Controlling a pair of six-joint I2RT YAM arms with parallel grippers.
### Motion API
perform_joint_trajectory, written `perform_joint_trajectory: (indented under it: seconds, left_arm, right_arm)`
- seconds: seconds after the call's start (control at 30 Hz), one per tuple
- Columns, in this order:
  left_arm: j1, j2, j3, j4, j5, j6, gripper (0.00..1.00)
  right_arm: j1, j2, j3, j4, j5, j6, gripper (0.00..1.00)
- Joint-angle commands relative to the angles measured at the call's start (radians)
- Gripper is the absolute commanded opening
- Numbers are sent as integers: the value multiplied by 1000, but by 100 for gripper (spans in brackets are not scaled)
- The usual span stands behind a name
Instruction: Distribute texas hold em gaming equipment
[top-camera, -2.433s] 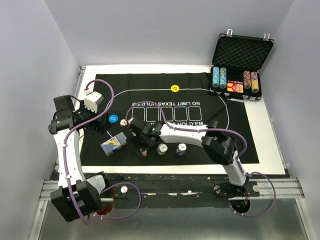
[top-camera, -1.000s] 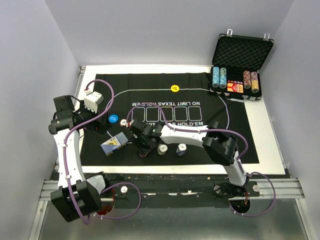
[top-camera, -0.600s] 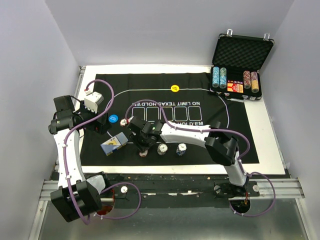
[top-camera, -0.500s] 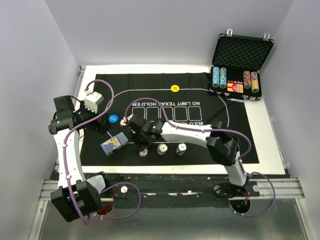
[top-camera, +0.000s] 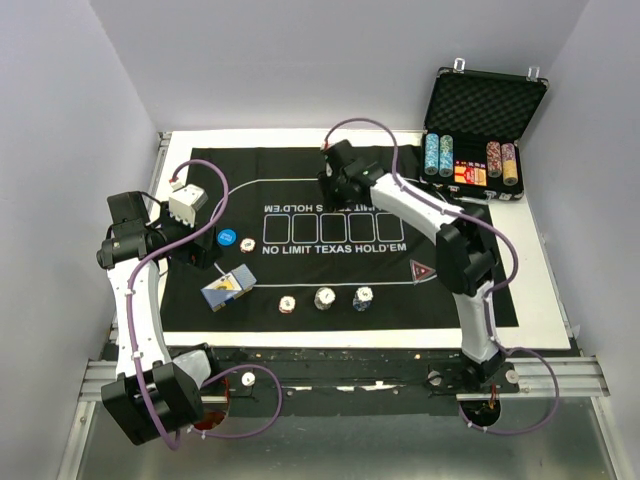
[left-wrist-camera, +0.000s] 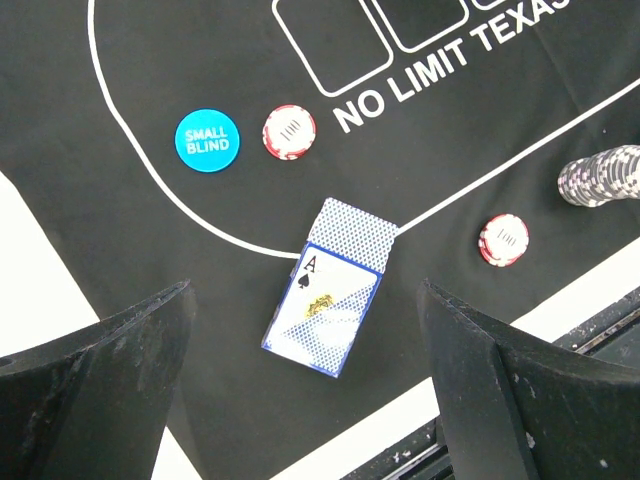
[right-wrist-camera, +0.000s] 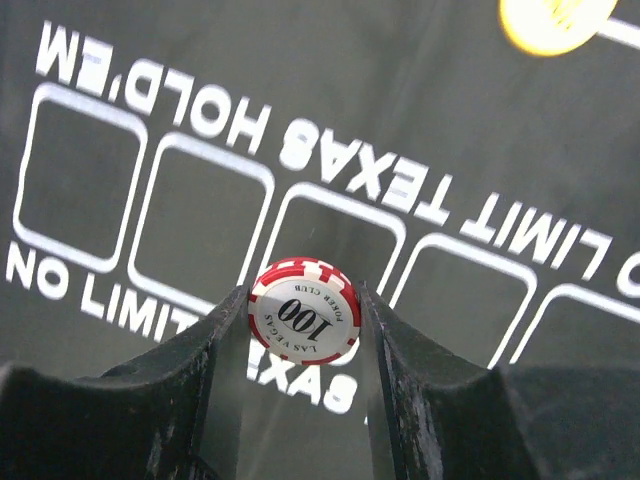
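My right gripper (right-wrist-camera: 304, 296) is shut on a red-and-white 100 chip (right-wrist-camera: 300, 318), held flat by its edge above the mat's printed card boxes; in the top view it (top-camera: 336, 180) hangs over the far middle of the mat. The yellow button (right-wrist-camera: 556, 14) lies just beyond it. My left gripper (left-wrist-camera: 305, 290) stands open with nothing between its fingers, above the blue deck box (left-wrist-camera: 331, 299) at the mat's near left (top-camera: 227, 288). The blue small-blind button (left-wrist-camera: 207, 140) and a red chip (left-wrist-camera: 289, 132) lie side by side. Another red chip (top-camera: 287, 304) and two chip stacks (top-camera: 325, 298) (top-camera: 363, 298) stand near the front.
The black felt mat (top-camera: 470, 240) covers most of the white table. An open black case (top-camera: 485, 100) with rows of chips stands at the back right. A red triangular mark (top-camera: 422, 271) shows on the mat's right part. Grey walls close in both sides.
The right arm has swung from the near-left chips across to the far middle of the mat, carrying a red chip. The left arm has not moved.
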Motion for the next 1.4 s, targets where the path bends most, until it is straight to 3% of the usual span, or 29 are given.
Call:
perform_joint_trajectory:
  seconds: [0.0, 0.33, 0.53, 0.9, 0.97, 1.03, 1.17, 1.37]
  left_arm:
    - [8, -10, -6, -19, 24, 17, 99]
    - [10, -10, -11, -19, 10, 28, 99]
    - [8, -5, -6, -17, 7, 26, 99]
    - [8, -10, -23, -11, 6, 31, 99]
    - [10, -8, -23, -11, 7, 29, 99]
    - [10, -10, -22, -14, 10, 29, 99]
    - [10, -15, -22, -16, 9, 31, 99]
    - [10, -21, -23, -20, 14, 29, 99]
  right_arm:
    - [-104, 123, 124, 3, 36, -2, 38]
    - [-243, 302, 331, -44, 54, 3, 37]
    - [-262, 380, 419, -73, 60, 2, 37]
    - [-262, 335, 267, -29, 77, 29, 38]
    - [-262, 341, 276, -41, 87, 25, 45]
    - [-262, 348, 287, -52, 88, 23, 64]
    - [-262, 324, 290, -54, 91, 23, 81]
    - [-253, 209, 275, -40, 122, 31, 85]
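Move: The right hand already holds the white-and-red 100 chip about 8 cm above the felt; the bare spot it is taken to lies some 13 cm ahead and 10 cm to its right. The yellow big blind button lies about 18 cm ahead and 7 cm right, and the upside-down LIMIT lettering about 9 cm ahead and 11 cm right. From the left hand the spot is roughly 28 cm ahead, 43 cm right and 17 cm down. The right hand swings forward and right with the pinched 100 chip, about 16 cm across the felt towards the spot between the big blind button and the LIMIT lettering, sinking some 7 cm as it goes and turning nearly 20 degrees clockwise. Near the end of the descent it eases back about 1 cm, sets the chip down on the felt, and then opens the fingers from half to nearly wide while staying almost in place, rising barely half a centimetre. ##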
